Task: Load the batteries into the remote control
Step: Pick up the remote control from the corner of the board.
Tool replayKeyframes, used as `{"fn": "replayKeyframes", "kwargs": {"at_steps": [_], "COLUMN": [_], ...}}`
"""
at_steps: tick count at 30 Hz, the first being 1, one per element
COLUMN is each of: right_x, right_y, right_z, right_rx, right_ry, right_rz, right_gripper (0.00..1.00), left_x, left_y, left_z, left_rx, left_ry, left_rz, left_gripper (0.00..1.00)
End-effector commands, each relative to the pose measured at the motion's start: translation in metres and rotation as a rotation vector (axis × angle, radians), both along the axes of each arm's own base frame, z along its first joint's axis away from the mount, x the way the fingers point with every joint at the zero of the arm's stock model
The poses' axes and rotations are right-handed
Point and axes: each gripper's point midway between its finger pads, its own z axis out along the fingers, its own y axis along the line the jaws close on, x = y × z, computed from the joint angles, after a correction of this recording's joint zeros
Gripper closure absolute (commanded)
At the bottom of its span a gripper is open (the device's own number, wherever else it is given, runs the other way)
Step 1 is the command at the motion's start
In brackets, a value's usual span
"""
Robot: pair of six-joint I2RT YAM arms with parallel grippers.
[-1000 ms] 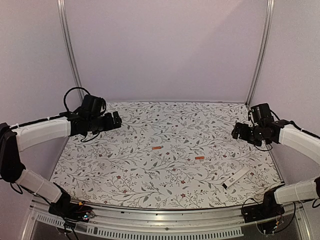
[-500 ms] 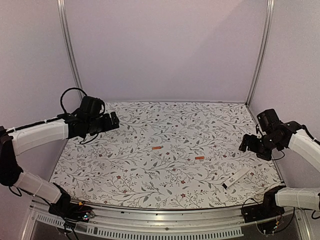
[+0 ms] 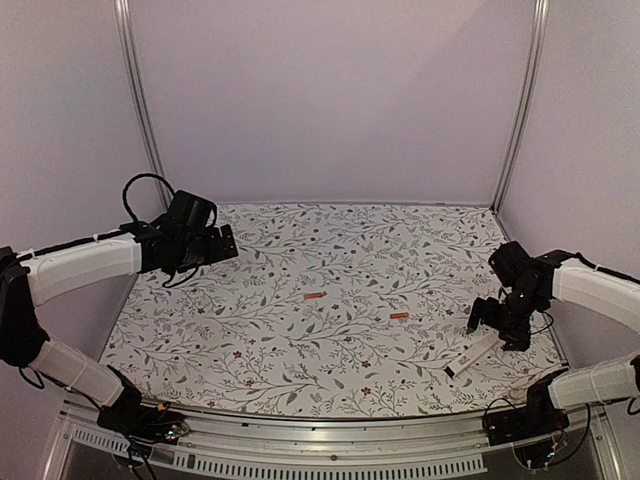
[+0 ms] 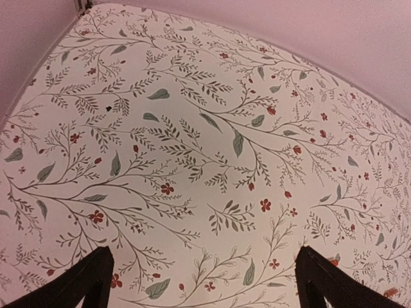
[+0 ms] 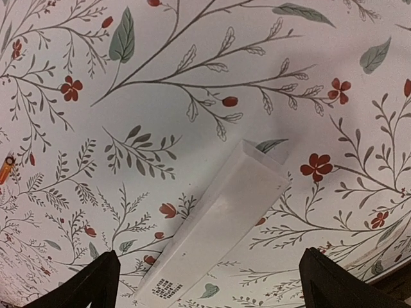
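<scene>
The white remote control point(image 3: 473, 356) lies flat at the front right of the floral table. In the right wrist view the remote control point(image 5: 215, 226) lies diagonally, with dark print near its lower end. My right gripper point(image 3: 495, 322) hovers just above its far end, open and empty point(image 5: 209, 282). Two orange-red batteries lie apart mid-table, one point(image 3: 313, 296) to the left and one point(image 3: 399, 316) to the right. One battery shows at the left edge of the right wrist view point(image 5: 5, 167). My left gripper point(image 3: 228, 240) is open and empty over the far left point(image 4: 204, 277).
The floral table cover point(image 3: 330, 250) ends at a metal rail point(image 3: 330, 432) in front. Pale walls close the back and both sides, with upright metal posts point(image 3: 140, 100) in the back corners.
My right gripper has swung down and toward the front, from high at the right edge to just over the remote. The left gripper has barely moved.
</scene>
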Motion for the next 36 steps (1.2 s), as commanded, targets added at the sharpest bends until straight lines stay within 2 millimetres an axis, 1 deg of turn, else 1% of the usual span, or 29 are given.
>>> {"fn": "replayKeyframes", "kwargs": {"at_steps": [1, 8, 12, 16, 19, 25, 31, 36], "right_x": [0.003, 0.004, 0.000, -0.004, -0.004, -0.003, -0.001, 0.006], "right_y": [0.014, 0.027, 0.032, 0.036, 0.039, 0.042, 0.043, 0.047], "right_z": [-0.013, -0.028, -0.037, -0.044, -0.048, -0.048, -0.047, -0.040], "right_rx": [0.048, 0.066, 0.066, 0.068, 0.076, 0.082, 0.089, 0.103], "right_ry": [0.020, 0.061, 0.087, 0.106, 0.117, 0.119, 0.108, 0.078], "right_rz": [-0.016, 0.007, 0.017, 0.024, 0.023, 0.036, 0.048, 0.074], "right_gripper": [0.02, 0.15, 0.23, 0.27, 0.35, 0.50, 0.71, 0.84], "left_x": [-0.001, -0.002, -0.002, -0.002, -0.003, -0.003, -0.005, -0.007], "left_y": [-0.003, 0.001, 0.002, 0.004, 0.004, 0.002, -0.009, -0.022], "left_z": [0.006, 0.008, 0.009, 0.010, 0.010, 0.012, 0.018, 0.023], "left_rx": [-0.003, 0.004, 0.012, 0.017, 0.018, 0.016, -0.025, -0.066], "left_ry": [-0.019, -0.028, -0.028, -0.031, -0.031, -0.043, -0.089, -0.123], "left_rz": [0.000, 0.017, 0.018, 0.022, 0.020, 0.005, -0.074, -0.157], "left_gripper": [0.00, 0.01, 0.00, 0.00, 0.00, 0.00, 0.00, 0.00]}}
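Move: The remote control lies almost beneath the right hand, its middle about 2 cm left, 1 cm back and 5 cm below, running slantwise with its far end off to the right. One battery lies some 20 cm to the right hand's left and 8 cm ahead; the other is roughly 39 cm left and 13 cm ahead, both about 6 cm below. From the left hand the remote is about 50 cm right, 18 cm back and 15 cm lower. The right hand sinks about 4.5 cm while sliding some 4 cm to its left over the remote, fingers pointing down and starting to close on the way, the wrist tilting only slightly. Down at the remote it all but stops sinking and closes from wide open to roughly a quarter open, so that the two fingers come to pinch the remote's long sides a little beyond its middle. ##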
